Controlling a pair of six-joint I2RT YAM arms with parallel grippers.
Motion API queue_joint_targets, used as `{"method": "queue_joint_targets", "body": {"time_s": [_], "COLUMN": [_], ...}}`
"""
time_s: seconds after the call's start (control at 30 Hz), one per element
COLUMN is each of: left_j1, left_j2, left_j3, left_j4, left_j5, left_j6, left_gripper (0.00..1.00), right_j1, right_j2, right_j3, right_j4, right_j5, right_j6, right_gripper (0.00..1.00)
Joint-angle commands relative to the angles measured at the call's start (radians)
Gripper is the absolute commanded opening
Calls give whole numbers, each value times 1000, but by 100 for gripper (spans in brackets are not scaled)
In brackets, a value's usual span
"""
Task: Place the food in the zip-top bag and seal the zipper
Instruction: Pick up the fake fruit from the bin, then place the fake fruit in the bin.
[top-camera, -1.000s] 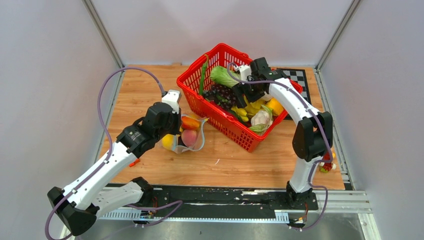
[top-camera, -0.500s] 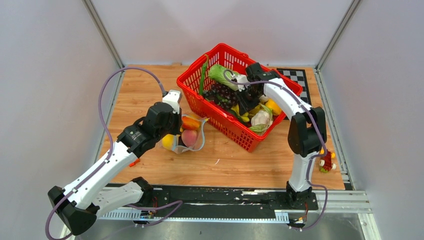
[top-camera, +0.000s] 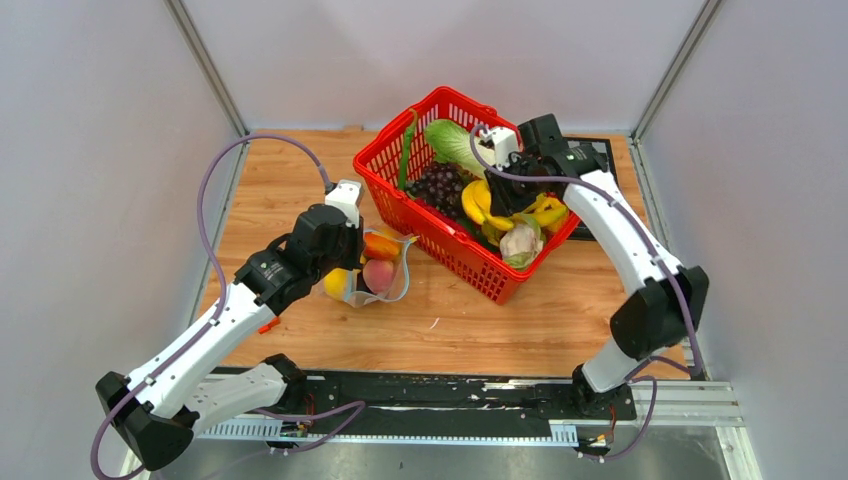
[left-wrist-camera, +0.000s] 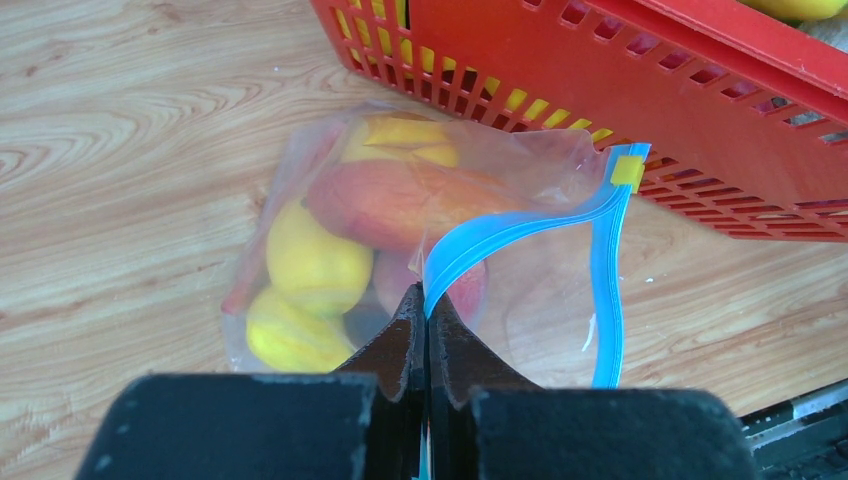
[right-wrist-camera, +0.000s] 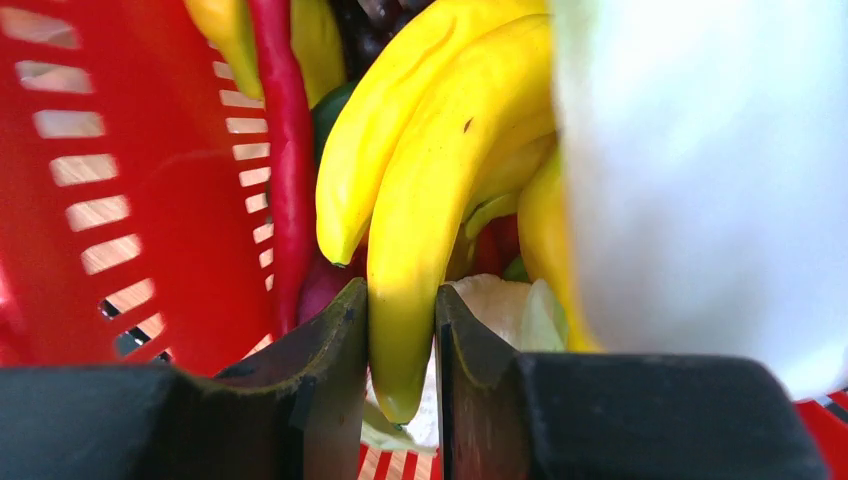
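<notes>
The clear zip-top bag (top-camera: 380, 270) lies on the table left of the red basket (top-camera: 430, 235). It holds yellow round fruits (left-wrist-camera: 315, 262), a pinkish peach (left-wrist-camera: 400, 203) and an orange piece (top-camera: 380, 244). My left gripper (left-wrist-camera: 426, 300) is shut on the bag's blue zipper strip (left-wrist-camera: 520, 226) and holds the mouth open. My right gripper (right-wrist-camera: 402, 315) is shut on a yellow banana bunch (right-wrist-camera: 430, 190), lifted over the basket; the bunch also shows in the top view (top-camera: 480, 203).
The basket holds dark grapes (top-camera: 438, 185), a green-white cabbage (top-camera: 450, 143), a white cauliflower (top-camera: 520, 240), a long green pod (top-camera: 408, 150), a red chilli (right-wrist-camera: 285, 150) and more yellow produce (top-camera: 548, 212). A checkerboard mat (top-camera: 590, 150) lies behind it. A small red piece (top-camera: 268, 324) lies near the left arm.
My right gripper has closed on the banana bunch and raised it out of the basket's pile; the right arm's elbow swung out to the right. The left arm and bag have not moved.
</notes>
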Motion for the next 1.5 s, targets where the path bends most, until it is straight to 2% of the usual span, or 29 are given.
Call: {"method": "queue_joint_targets", "body": {"time_s": [0.0,0.13,0.37,0.4,0.57,0.7,0.83,1.03,1.1,1.2,1.27,1.37,1.43,1.47], "left_j1": [1,0,1,1,0,0,1,1,0,1,1,1,1,1], "left_j2": [1,3,-1,-4,2,17,18,29,38,53,57,62,64,64], "left_j3": [0,1,-8,-12,-14,1,-6,-2,-1,6,5,4,6,7], "left_j4": [33,36,35,36,48,51,58,58,65,68,70,75,70,67], "left_j5": [-5,2,7,7,8,16,16,12,17,28,29,30,28,23], "left_j6": [-1,-1,-7,-8,-13,-18,-16,-12,-11,-10,-11,-9,-3,-2], "left_gripper": [0,0,0,0,0,0,0,0,0,0,0,0,0,0], "right_j1": [1,1,-27,-37,-1,130,189,202,203,203,203,197,177,162], "right_j2": [-137,-169,-130,-128,-71,30,163,179,186,217,211,210,192,169], "right_j3": [-38,-67,-108,-107,-57,45,189,194,180,239,240,243,253,243], "right_j4": [82,116,219,229,267,233,151,199,225,134,128,91,71,87], "right_j5": [-4,-19,258,224,-250,-219,-218,-406,-410,-440,-453,-353,-347,-352], "right_j6": [-11,-12,90,94,82,-4,-55,-88,-81,-115,-109,-88,-83,-71], "right_gripper": [0,0,0,0,1,3,3,3,5,6,13,47,59,63]}}
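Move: The right hand, bananas already in its fingers, is taking them to the left end of the bin's near side, about 15 cm to its left, 2 cm ahead and 3 cm lower. The dark grapes lie some 12 cm left, 3 cm ahead and 8 below; the lettuce's middle about 10 ahead and 6 left, the cauliflower 7 back and 4 right, both a few centimetres lower. From the left hand that spot is roughly 13 cm ahead, 12 to the right, about level. Still pinching the bananas near their tips, the right hand rises about 4 cm, sinks back a couple, then carries them some 13 cm left over the grapes to the near wall at the bin's left end, turning about 20 degrees counter-clockwise with its left side tipping up, and there opens its fingers to about half and lets go. The left hand keeps its shut grip on the bag's zipper edge and sinks about 2 cm, easing a centimetre to the right. ##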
